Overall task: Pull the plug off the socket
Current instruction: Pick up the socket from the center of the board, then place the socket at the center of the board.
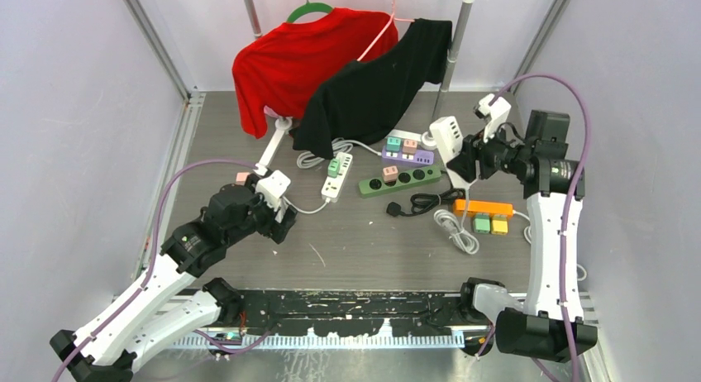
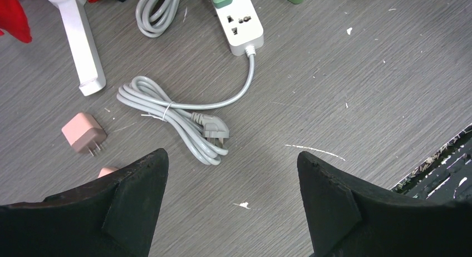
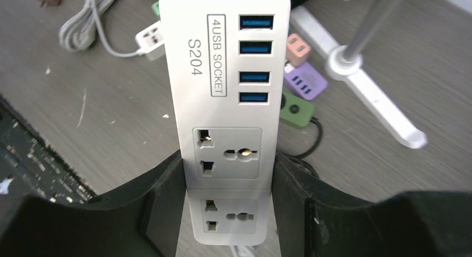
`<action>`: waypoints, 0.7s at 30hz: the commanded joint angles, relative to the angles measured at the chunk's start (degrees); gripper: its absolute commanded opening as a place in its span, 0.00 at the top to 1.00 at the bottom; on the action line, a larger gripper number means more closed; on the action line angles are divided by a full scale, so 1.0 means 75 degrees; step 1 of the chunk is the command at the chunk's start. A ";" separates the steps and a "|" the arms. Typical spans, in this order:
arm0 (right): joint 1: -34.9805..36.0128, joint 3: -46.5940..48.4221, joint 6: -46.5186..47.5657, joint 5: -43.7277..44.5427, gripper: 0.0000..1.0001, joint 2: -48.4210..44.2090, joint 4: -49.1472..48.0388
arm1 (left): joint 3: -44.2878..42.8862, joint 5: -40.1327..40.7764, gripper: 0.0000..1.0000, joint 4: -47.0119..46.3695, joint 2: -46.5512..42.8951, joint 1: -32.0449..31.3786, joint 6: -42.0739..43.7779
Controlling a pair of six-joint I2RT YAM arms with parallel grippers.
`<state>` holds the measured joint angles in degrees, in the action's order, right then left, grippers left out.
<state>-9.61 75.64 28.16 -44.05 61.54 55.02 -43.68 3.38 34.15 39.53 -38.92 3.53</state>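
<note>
My right gripper [image 3: 228, 173] is shut on a white socket strip [image 3: 225, 90] with USB ports, one finger on each long side. It holds the strip tilted up above the table at the back right [image 1: 447, 136]. The strip's visible outlets have nothing plugged in. A loose pink plug [image 2: 83, 132] lies on the table with its prongs bare, just ahead and left of my left gripper [image 2: 232, 179]. That gripper hangs open over bare table with nothing between its fingers, at the left of the top view [image 1: 281, 225].
A second white strip [image 1: 336, 177] with a green plug [image 1: 333, 167] and a coiled grey cord [image 2: 172, 118] lies mid-table. Green [image 1: 399, 179], purple [image 1: 407, 156] and orange [image 1: 484, 207] strips lie to the right. A rack with red [image 1: 302, 59] and black [image 1: 380, 84] shirts stands behind.
</note>
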 commanded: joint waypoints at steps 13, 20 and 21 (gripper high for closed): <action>-0.0665 0.5481 -0.0134 0.2835 0.99 0.1939 0.0472 | -0.0060 -0.0179 0.15 -0.0352 -0.0201 0.0029 0.0022; -0.1308 0.6211 0.0040 0.3908 0.99 0.3486 -0.0540 | -0.0056 -0.0184 0.15 -0.0358 -0.0204 0.0032 0.0019; -0.1400 0.6223 0.0081 0.3890 0.99 0.3683 -0.0626 | -0.0058 -0.0175 0.15 -0.0358 -0.0202 0.0028 0.0021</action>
<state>-17.41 120.07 27.62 -20.21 84.07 58.46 -43.68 2.90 34.13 38.70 -38.92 3.51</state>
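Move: The white socket is already in the right hand's grip, some 22 cm above the board. Open board by the right rear corner lies about 14 cm to that hand's right and 10 cm ahead; the orange strip is 8 cm right, level with it, the green strip 13 cm left and 7 ahead, the rack foot's end 8 cm right and 15 ahead. From the left hand that open board is roughly 56 cm right, 17 ahead, 13 below. The white socket, still pinched between the right fingers, is carried up some 15 cm, then swept right and forward with the climb levelling off, ending about 13 cm farther right and 10 cm farther out, high beyond the orange strip. The wrist turns nearly 30 degrees clockwise while the fingers tip up and the hand's left side drops about 15 degrees. ##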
